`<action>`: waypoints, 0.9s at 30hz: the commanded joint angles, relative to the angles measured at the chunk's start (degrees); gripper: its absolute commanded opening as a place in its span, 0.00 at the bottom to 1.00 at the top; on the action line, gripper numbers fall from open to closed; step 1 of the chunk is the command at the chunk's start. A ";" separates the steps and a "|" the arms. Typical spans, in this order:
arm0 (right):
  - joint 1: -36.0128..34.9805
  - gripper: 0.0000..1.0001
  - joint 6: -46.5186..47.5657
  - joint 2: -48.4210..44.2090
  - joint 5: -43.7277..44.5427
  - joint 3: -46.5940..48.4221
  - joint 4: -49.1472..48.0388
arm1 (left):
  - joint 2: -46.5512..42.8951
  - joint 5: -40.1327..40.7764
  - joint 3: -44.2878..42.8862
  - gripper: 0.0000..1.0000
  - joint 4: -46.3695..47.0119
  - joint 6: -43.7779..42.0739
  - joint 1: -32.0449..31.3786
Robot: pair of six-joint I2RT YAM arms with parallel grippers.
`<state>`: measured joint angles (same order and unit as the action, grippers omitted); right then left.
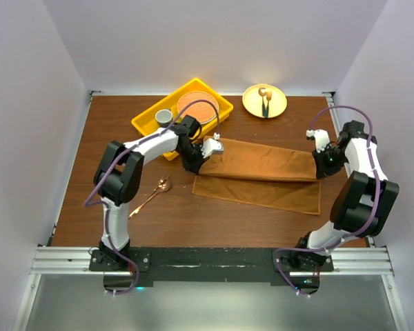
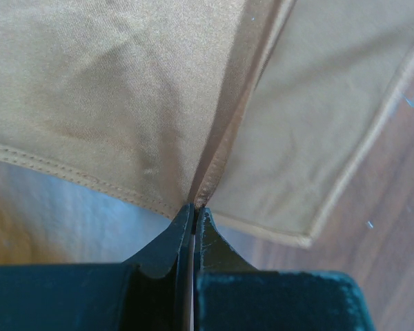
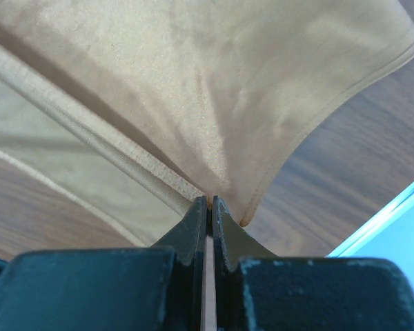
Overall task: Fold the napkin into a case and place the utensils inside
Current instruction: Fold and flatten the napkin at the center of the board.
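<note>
The rust-brown napkin lies across the middle of the table as a long band, its far layer raised and folded over the near one. My left gripper is shut on the napkin's left end; in the left wrist view the hemmed cloth runs into the closed gripper. My right gripper is shut on the right end, with the cloth pinched in its closed tips. The copper spoon lies on the wood to the left of the napkin, beside the left arm.
A yellow tray at the back holds an orange plate and a small grey cup. A yellow plate with a dark-handled utensil sits at the back right. White walls enclose the table.
</note>
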<state>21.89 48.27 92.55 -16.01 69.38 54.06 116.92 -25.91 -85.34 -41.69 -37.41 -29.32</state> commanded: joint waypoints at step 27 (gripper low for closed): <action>0.43 0.00 5.52 -4.31 4.23 -13.23 -2.74 | -9.17 2.62 12.75 0.00 3.90 1.37 -5.48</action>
<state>22.17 52.60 89.97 -12.49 54.54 50.89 109.25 -24.91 -72.36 -38.48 -35.70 -34.92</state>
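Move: Both shut hands already hold the front edge of the napkin's upper layer, one near each end. The lower layer's near-left corner lies about 8 cm back and 2 cm left of the left hand, some 3 cm lower; its near-right corner is roughly 10 cm back of the right hand and 7 cm down. The copper utensils lie some 15 cm left and 9 cm back of the left hand, the yellow tray's middle about 16 cm ahead and 6 cm left of it. Keeping their pinch on the upper layer's edge, both hands draw it back towards the robot, to the lower layer's near edge. The left hand lifts slightly, then comes down, ending about 6.5 cm back and a little lower; the right goes back about as far while sinking some 5 cm, its fingertips tilting about 10 degrees towards the base. Both slow to a near stop. ##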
